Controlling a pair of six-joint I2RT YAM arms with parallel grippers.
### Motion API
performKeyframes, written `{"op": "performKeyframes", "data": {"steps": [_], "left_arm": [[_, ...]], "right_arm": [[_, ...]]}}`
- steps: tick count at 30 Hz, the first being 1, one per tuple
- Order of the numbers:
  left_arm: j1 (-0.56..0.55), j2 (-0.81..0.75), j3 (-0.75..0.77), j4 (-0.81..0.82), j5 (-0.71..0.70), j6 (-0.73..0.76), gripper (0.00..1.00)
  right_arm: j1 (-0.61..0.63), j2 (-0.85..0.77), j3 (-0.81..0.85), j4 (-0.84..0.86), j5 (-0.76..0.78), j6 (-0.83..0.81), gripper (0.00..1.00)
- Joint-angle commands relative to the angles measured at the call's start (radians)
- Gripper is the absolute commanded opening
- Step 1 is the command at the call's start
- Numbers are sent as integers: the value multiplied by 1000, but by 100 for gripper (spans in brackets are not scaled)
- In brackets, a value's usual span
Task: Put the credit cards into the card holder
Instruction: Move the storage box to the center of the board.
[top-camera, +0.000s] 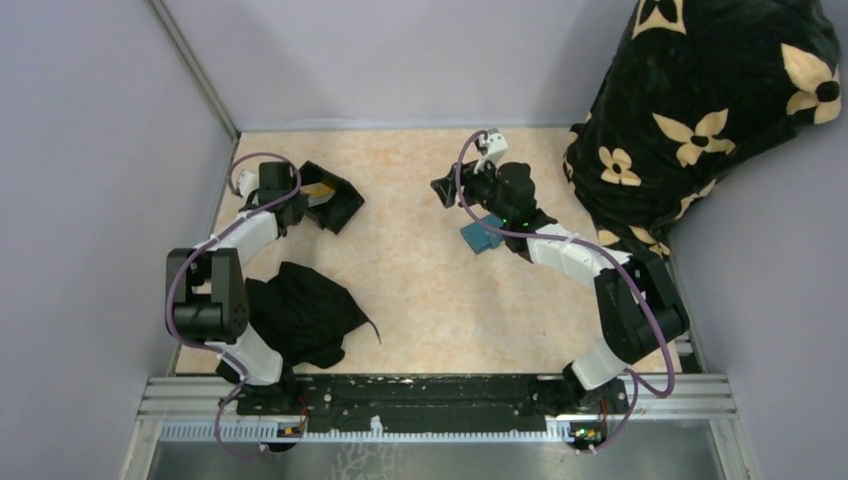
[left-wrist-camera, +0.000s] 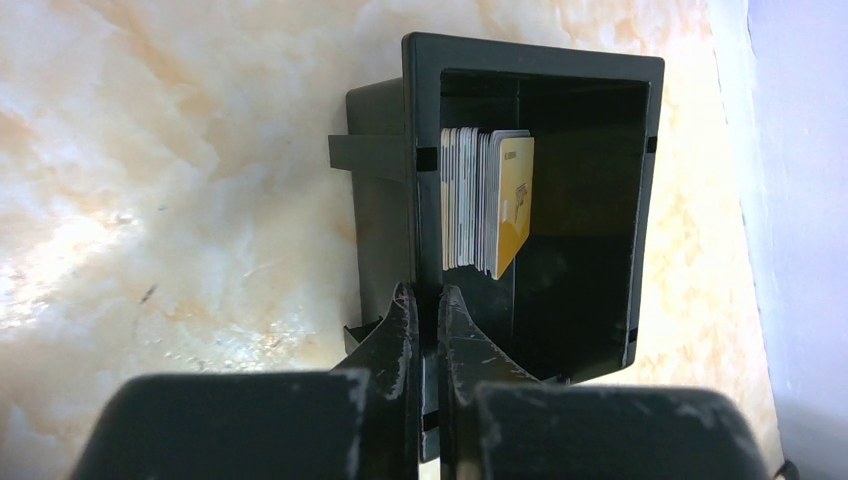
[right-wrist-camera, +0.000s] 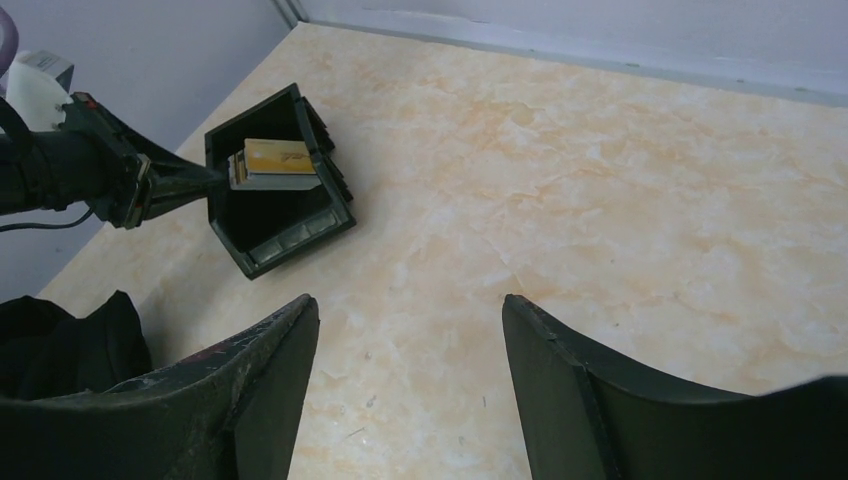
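Observation:
The credit cards (left-wrist-camera: 490, 200) stand on edge as a stack inside a black tray (left-wrist-camera: 425, 100), a tan-yellow one at the front and grey-white ones behind it. My left gripper (left-wrist-camera: 423, 292) is shut on the tray's near side wall, one finger inside and one outside. From above, the tray (top-camera: 340, 205) sits at the far left with the left gripper (top-camera: 303, 198) at its edge. The teal card holder (top-camera: 480, 234) lies flat on the table, partly under my right arm. My right gripper (right-wrist-camera: 410, 300) hovers open over bare table, with nothing between its fingers.
A crumpled black cloth (top-camera: 300, 310) lies near the left arm's base. A dark blanket with cream flowers (top-camera: 700, 110) is piled at the far right corner. Grey walls close in the table on the left, back and right.

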Motion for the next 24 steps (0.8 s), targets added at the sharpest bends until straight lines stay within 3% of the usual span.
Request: {"op": "performKeyframes", "data": {"steps": [1, 24], "left_arm": [[-22, 30, 42, 43, 125, 63, 0], [-391, 209, 237, -12, 68, 59, 0]], "right_arm": [[17, -4, 38, 8, -17, -3, 68], [109, -16, 63, -63, -23, -35, 63]]}}
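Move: The left hand already pinches the near-left rim of the storage box, whose middle lies about 7 cm to its right, 1 cm ahead and 4 cm below. The board's centre is some 26 cm right, 5 cm back and 8 cm below; the blue card holder about 43 cm right, 6 cm back and 8 cm down. From the right hand the storage box is roughly 24 cm left, 5 cm ahead, 17 cm below. Left hand, rim still pinched, takes storage box about 18 cm right, turning clockwise; right hand eases back-left, down. ##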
